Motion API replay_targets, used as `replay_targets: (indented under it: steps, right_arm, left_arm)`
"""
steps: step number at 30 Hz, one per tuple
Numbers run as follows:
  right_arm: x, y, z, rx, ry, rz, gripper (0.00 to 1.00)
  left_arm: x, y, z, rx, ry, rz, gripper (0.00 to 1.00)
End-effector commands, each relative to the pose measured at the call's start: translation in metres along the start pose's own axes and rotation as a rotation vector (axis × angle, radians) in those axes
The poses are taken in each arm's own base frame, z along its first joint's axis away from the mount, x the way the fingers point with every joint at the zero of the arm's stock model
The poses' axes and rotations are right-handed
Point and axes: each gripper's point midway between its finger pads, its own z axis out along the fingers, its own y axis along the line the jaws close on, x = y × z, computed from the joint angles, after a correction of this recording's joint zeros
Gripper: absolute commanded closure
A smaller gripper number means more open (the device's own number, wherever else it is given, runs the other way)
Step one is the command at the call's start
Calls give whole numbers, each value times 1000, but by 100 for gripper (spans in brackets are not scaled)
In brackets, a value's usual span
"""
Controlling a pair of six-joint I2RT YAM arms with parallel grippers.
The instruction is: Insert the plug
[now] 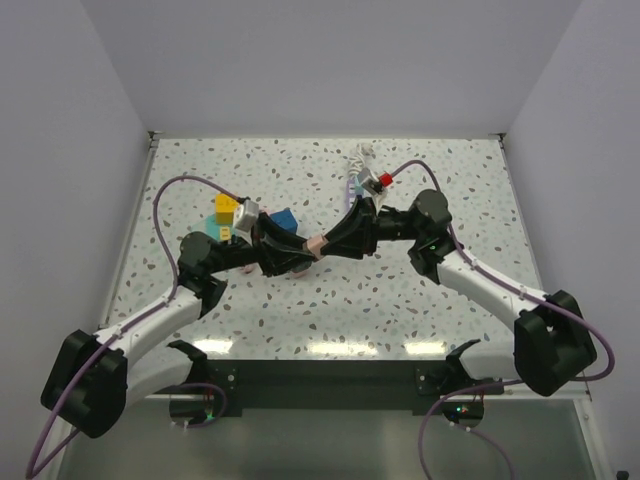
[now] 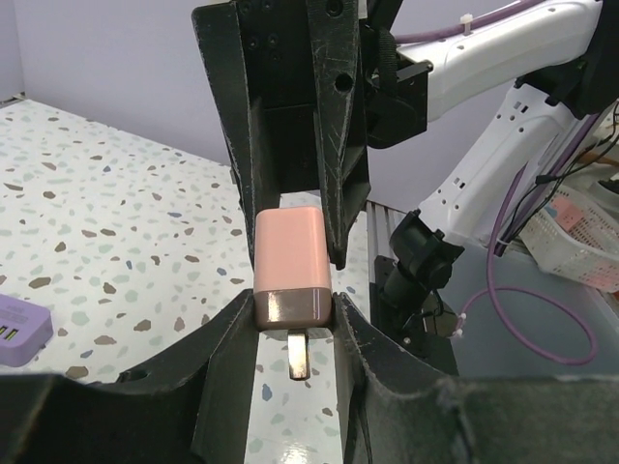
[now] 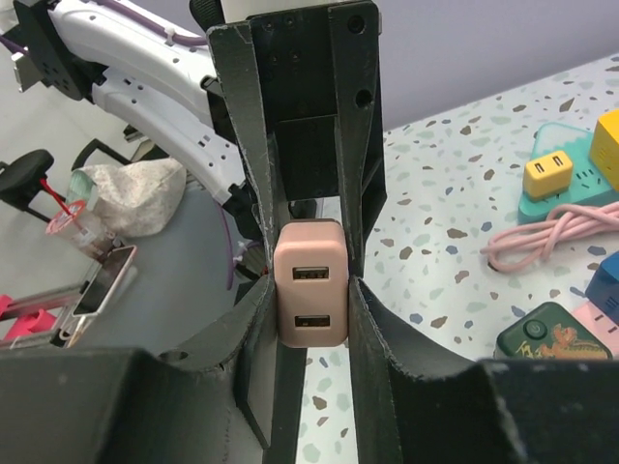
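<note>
The plug [image 1: 316,246] is a pink two-port USB charger, held in the air over the middle of the table where the two arms meet. In the left wrist view its brown face [image 2: 292,307] and one metal prong [image 2: 299,355] point toward the camera. My left gripper [image 2: 293,311] is shut on that end. In the right wrist view the plug [image 3: 310,285] shows its two USB ports. My right gripper [image 3: 310,290] is shut on its sides. The fingers of each gripper show just beyond the plug in the other's view.
A teal socket block [image 3: 566,184] carrying yellow chargers [image 3: 547,174] lies on the table beside a coiled pink cable [image 3: 551,235], a green device [image 3: 549,335] and a blue block [image 1: 283,220]. A purple-and-white power strip [image 1: 357,182] lies at the back centre.
</note>
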Motion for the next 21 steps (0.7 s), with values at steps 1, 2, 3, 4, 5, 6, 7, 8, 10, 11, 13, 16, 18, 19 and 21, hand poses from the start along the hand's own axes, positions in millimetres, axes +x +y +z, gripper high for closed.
replay_targets:
  steps: [1, 2, 3, 4, 5, 6, 7, 8, 10, 11, 13, 16, 18, 19, 21]
  right_arm:
    - [-17, 15, 7, -54, -20, -26, 100]
    - [-17, 14, 7, -49, -23, -23, 100]
    - [-18, 12, 8, -45, -25, -19, 100]
    - [-20, 11, 8, -38, -31, -22, 100]
    - [-22, 9, 8, -23, -40, -25, 100]
    - [-23, 8, 6, -2, -37, -11, 100]
    - [-30, 7, 5, 19, -44, -20, 100]
    - [-34, 3, 3, 49, -48, -64, 100]
    - [-44, -10, -4, 174, -32, -100, 100]
    - [-36, -17, -8, 233, 3, -55, 100]
    - [-55, -31, -15, 357, -24, -85, 100]
    - [-63, -71, -35, 617, -10, -58, 100]
    - [-56, -95, -51, 773, 23, -13, 100]
    - [-58, -115, -62, 889, 19, -11, 100]
    - [-45, -135, -75, 996, 66, 28, 100]
  left_arm:
    - [-16, 11, 6, -35, -46, 46, 84]
    - [-15, 12, 6, -39, -43, 41, 71]
    - [-14, 15, 6, -49, -41, 35, 64]
    - [-12, 18, 6, -63, -42, 33, 49]
    - [-10, 22, 6, -79, -34, 21, 44]
    - [-8, 26, 5, -96, -29, 25, 38]
    - [-8, 31, 5, -122, -33, 24, 34]
    - [-4, 35, 3, -147, -20, 12, 29]
    - [-1, 46, -1, -215, -25, 21, 22]
    - [2, 50, -5, -248, -18, 13, 14]
    - [4, 61, -11, -325, -26, 23, 5]
    - [13, 80, -26, -457, -11, 5, 0]
    - [9, 86, -34, -515, -20, 22, 0]
    - [13, 93, -41, -571, -14, 14, 0]
    - [8, 96, -48, -620, -27, 32, 0]
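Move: The pink plug is between both grippers, its near neighbours below. From the right hand, the purple power strip lies about 25 cm ahead, 9 cm right and 23 cm down, with a teal plug on its far end some 30 cm ahead and 10 cm right. The green block is 7 cm ahead and 5 cm left, the blue block 18 ahead and 10 left. From the left hand, the strip is about 25 cm ahead, 12 cm right. The left fingers, still on the pink plug along with the right ones, open wide and let go, and that hand draws off forward, down and left about 8 cm, turning some 25 degrees counter-clockwise. The right hand keeps its pinch and, slowly at first, carries the plug about 11 cm forward towards the power strip, rising slightly and swinging clockwise roughly 35 degrees as its fingertips dip. ##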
